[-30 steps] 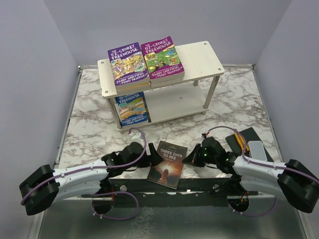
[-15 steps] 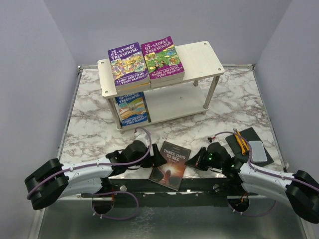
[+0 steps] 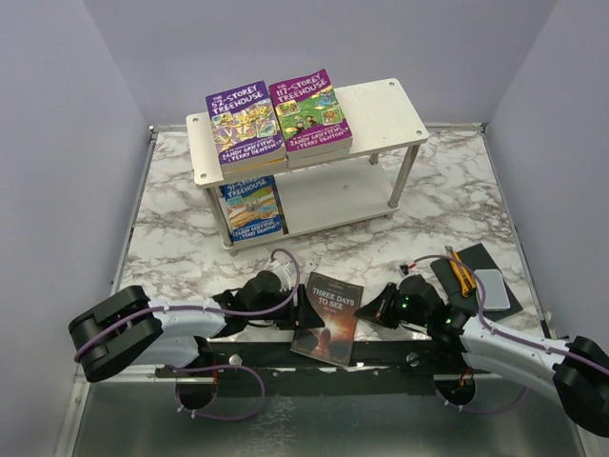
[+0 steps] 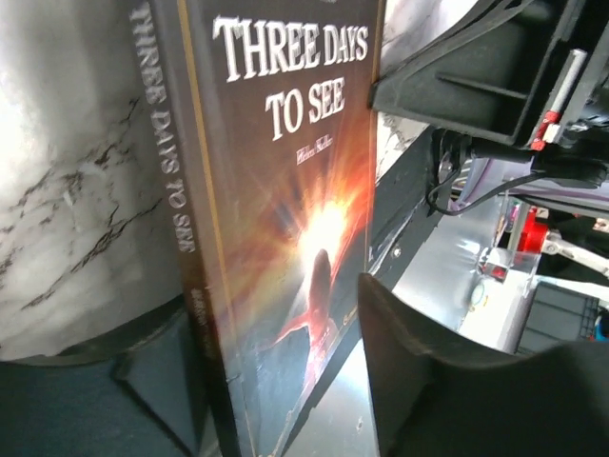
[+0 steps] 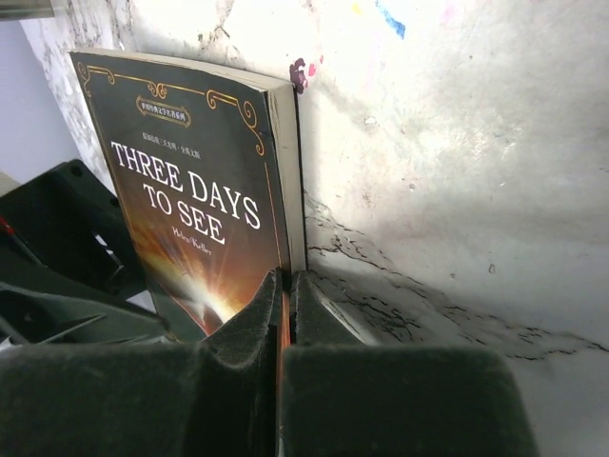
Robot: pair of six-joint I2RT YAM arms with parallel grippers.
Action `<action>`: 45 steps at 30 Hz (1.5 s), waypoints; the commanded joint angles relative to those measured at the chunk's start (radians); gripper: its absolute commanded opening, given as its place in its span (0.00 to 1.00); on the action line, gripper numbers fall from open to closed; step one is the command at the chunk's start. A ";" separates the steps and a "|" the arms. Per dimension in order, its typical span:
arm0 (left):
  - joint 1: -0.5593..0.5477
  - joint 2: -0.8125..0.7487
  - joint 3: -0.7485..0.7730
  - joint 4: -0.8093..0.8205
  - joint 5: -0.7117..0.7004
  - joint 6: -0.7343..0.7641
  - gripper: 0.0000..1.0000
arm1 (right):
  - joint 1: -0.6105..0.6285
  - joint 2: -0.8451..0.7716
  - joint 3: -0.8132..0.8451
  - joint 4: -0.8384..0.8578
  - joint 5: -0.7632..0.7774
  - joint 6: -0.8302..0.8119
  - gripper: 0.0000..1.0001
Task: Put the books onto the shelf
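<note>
A dark brown book, "Three Days to See", lies at the marble table's front edge, its near end over the edge. My left gripper is open astride its spine side, one finger under the book and the other above the cover with a gap. My right gripper is shut, its tips against the book's opposite edge. The pale shelf stands at the back. Two purple Treehouse books lie on its top board, a blue one on the lower tier.
A black pad carrying an orange-handled tool and a grey block lies at the right, behind my right arm. A dark metal rail runs along the table's front edge. Grey walls close in the sides and back.
My left gripper has slid right onto the book's spine edge and its jaws have narrowed. My right gripper has moved nearer and lower against the book, which shifted slightly towards the front edge.
</note>
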 commanded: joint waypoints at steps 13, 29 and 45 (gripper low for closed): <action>-0.014 -0.058 -0.037 -0.001 0.058 -0.063 0.00 | 0.012 -0.045 -0.079 -0.047 -0.019 0.023 0.01; -0.009 -0.578 0.032 -0.199 -0.153 -0.120 0.00 | 0.012 -0.340 0.150 -0.256 -0.090 -0.166 0.65; -0.008 -0.917 -0.032 -0.163 -0.257 -0.212 0.00 | 0.012 -0.144 0.191 0.226 -0.426 -0.184 0.66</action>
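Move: Three Days to See lies flat, its middle about 5 cm to the right of the left hand, 2 cm farther out and 2 cm lower; the open fingers straddle its spine side. From the right hand, whose shut fingertips are at the page edge, that middle is about 8 cm left and 2 cm back. From the left hand, the 91-Storey Treehouse book on the lower shelf is some 32 cm ahead and 14 cm left. The black mat is about 28 cm right of the right hand and 8 cm ahead. Three Days to See is pinched at its spine by the left fingers, which draw back slightly and sink a little as they close, then lift it about 17 cm, drifting a few centimetres left while the fingertips tip up some 30 degrees to level. The right hand first stays at the page edge, then opens, rises about 13 cm alongside and eases left, its open fingers ending around the book's right edge. ##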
